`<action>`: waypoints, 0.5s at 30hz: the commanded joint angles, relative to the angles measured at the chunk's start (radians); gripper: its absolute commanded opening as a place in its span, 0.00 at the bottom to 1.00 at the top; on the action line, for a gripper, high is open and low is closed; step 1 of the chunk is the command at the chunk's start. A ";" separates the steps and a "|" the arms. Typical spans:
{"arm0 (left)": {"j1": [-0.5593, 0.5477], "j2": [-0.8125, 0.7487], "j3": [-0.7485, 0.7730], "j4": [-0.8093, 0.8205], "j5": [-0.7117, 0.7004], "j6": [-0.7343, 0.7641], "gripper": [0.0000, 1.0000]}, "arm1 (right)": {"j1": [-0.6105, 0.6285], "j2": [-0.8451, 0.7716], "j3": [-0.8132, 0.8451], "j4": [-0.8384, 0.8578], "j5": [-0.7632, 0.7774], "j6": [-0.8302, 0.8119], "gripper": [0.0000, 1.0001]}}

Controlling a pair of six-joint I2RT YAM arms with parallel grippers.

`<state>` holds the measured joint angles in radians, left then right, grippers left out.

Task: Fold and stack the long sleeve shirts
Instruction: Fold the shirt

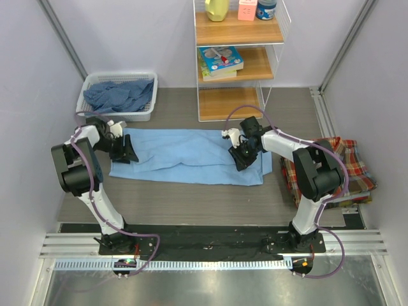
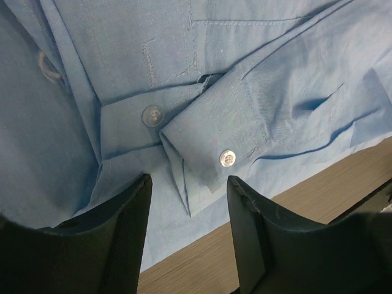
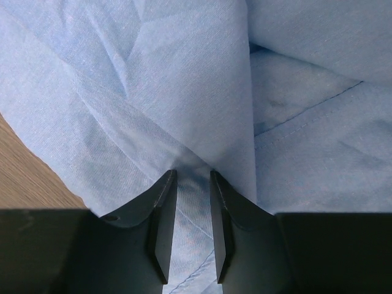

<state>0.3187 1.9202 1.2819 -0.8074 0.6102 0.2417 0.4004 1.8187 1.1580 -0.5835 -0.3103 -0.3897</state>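
A light blue long sleeve shirt (image 1: pixel 185 153) lies spread flat across the middle of the table. My left gripper (image 1: pixel 127 153) stands open at its left end. In the left wrist view the jaws (image 2: pixel 190 180) straddle the shirt's edge just below a buttoned cuff (image 2: pixel 226 158), with flat cloth and bare table between them. My right gripper (image 1: pixel 241 158) is down on the shirt's right part. Its jaws (image 3: pixel 192 174) stand narrow, part open over the light blue cloth (image 3: pixel 184 92). A plaid shirt (image 1: pixel 344 167) lies folded at the right edge.
A white basket (image 1: pixel 148 108) with darker blue shirts (image 1: pixel 118 94) stands at the back left. A wooden shelf unit (image 1: pixel 239 64) with books and bottles stands behind the shirt. A strip of brown table (image 1: pixel 191 204) runs in front of the shirt.
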 commanded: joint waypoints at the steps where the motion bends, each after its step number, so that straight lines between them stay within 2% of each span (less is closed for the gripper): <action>1: -0.004 0.017 -0.012 0.048 0.011 -0.068 0.53 | 0.005 0.013 0.028 -0.003 0.031 -0.011 0.34; 5: -0.004 0.040 -0.012 0.063 0.048 -0.085 0.49 | 0.005 0.019 0.032 -0.003 0.037 -0.015 0.33; 10: -0.003 0.030 0.007 0.073 0.106 -0.113 0.31 | 0.005 0.028 0.034 -0.004 0.056 -0.026 0.33; 14: -0.004 0.026 0.013 0.065 0.145 -0.122 0.30 | 0.005 0.033 0.035 -0.003 0.060 -0.029 0.33; 15: -0.003 0.028 0.017 0.065 0.145 -0.124 0.23 | 0.003 0.034 0.039 -0.003 0.062 -0.029 0.33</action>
<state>0.3164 1.9526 1.2755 -0.7597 0.6868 0.1390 0.4019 1.8286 1.1698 -0.5892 -0.2882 -0.3969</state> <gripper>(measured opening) 0.307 0.331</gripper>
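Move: The left fingertips are down on the left end of the light-blue folded shirt, its sleeve cuff some 3 cm to their right and a centimetre back, about 1 cm below. The laundry basket stands roughly 21 cm ahead of that hand and 5 cm to its left. The right fingertips stand on the layers near the shirt's right end, straight under them and about 1 cm down; the plaid shirts lie some 27 cm to this hand's right and 1 cm back. The left hand first settles barely half a centimetre lower onto the shirt's left end, then narrows its fingers from about half open to roughly a third while easing about 1.5 cm right and slightly forward across the layers beside the cuff, rising a touch at the end and rolling some 5 degrees, to gather cloth between the tips. The right hand stays in place on the cloth near the shirt's right end, its fingers keeping their narrow gap. ##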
